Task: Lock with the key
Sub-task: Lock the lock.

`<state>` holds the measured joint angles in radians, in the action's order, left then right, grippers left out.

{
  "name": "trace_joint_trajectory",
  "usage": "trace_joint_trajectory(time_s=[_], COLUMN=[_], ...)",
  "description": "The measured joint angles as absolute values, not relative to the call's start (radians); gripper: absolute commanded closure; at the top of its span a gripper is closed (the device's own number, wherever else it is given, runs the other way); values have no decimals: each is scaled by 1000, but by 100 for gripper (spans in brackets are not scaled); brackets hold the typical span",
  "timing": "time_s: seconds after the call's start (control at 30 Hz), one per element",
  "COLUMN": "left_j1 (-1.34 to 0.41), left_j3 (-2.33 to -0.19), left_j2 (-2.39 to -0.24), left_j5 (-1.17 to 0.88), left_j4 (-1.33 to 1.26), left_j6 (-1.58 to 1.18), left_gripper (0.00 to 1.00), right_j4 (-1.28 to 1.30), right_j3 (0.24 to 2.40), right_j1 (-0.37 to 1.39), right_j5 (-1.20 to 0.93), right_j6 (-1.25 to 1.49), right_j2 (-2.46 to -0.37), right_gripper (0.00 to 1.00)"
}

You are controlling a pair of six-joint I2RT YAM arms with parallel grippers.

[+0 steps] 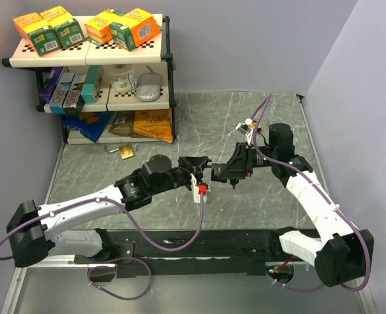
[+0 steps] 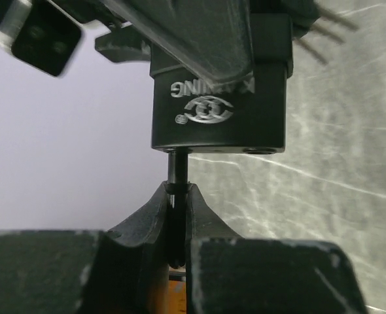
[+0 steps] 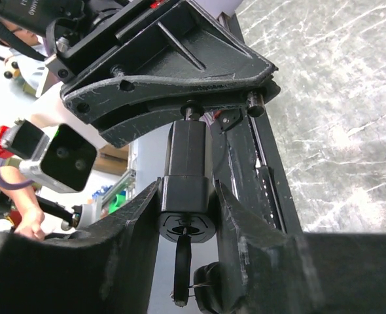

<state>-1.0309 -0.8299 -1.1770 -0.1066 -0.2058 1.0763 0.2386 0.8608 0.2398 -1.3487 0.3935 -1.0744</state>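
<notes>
A black padlock point(image 3: 187, 163) hangs in the air between both grippers point(image 1: 208, 170). My right gripper point(image 3: 187, 188) is opening around its body, a finger on each side. The keyhole end faces the right wrist camera. A black key point(image 3: 183, 261) sticks out of the keyhole, untouched, with a ring and a second key point(image 3: 209, 288) dangling from it. My left gripper point(image 2: 178, 191) is shut on the thin black shackle point(image 2: 176, 167) coming out of the lock body point(image 2: 219, 104). In the top view the left gripper point(image 1: 198, 167) and right gripper point(image 1: 219, 171) meet over the middle of the table.
A brass padlock point(image 1: 126, 152) lies on the marble table point(image 1: 199, 118) near a shelf point(image 1: 88, 55) loaded with boxes at the back left. Walls close the left and right sides. The left wrist camera point(image 3: 62, 157) hangs close beside the lock.
</notes>
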Motion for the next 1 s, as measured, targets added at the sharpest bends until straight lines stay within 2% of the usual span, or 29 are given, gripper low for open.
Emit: trace_joint_trajectory(time_s=[0.03, 0.13, 0.23, 0.47, 0.7, 1.0], left_j1=[-1031, -1016, -971, -871, -837, -828], left_j3=[-842, -897, -980, -1215, -1380, -1485], left_j2=[-1178, -1190, -1203, -1273, -1358, -1409], left_j5=[-110, -146, -220, -420, -596, -726], left_j4=[-182, -81, 66, 400, 667, 777], left_j6=[1054, 1000, 942, 809, 700, 558], left_gripper=[99, 99, 99, 99, 99, 99], right_j4=[255, 302, 359, 563, 655, 710], right_j3=[865, 891, 925, 1023, 1031, 1029], right_j1=[240, 236, 223, 177, 110, 122], right_j5=[-1349, -1347, -1348, -1317, -1259, -1261], right_j6=[379, 328, 276, 68, -141, -282], right_j2=[-1074, -1074, -1071, -1061, -951, -918], right_gripper=[24, 9, 3, 0, 2, 4])
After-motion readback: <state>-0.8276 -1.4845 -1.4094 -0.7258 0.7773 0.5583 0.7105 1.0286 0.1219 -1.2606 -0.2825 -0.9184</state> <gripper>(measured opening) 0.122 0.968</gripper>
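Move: The key, already in the black lock, sits roughly 3 cm to the right of the right hand point, level with it. The right fingers still grip the lock body, about 1 cm to their left. From the left hand, which already pinches the shackle, the lock body lies some 4 cm right and 1 cm back, and the key about 8 cm right and 1 cm back. A yellow padlock lies on the table, about 20 cm ahead and 16 cm right of the right hand, some 26 cm below. The right fingers spread wide and let go of the lock body, and the right hand draws off some 3.5 cm to the right and about 2.5 cm up, rolling its forward side up by some 30 degrees, so that the open fingertips come near the key end. The left hand keeps its pinch on the shackle and carries the lock back about 6 cm, with a small shift left, while rolling its forward side down by nearly 60 degrees so that the fingers also dip somewhat. ##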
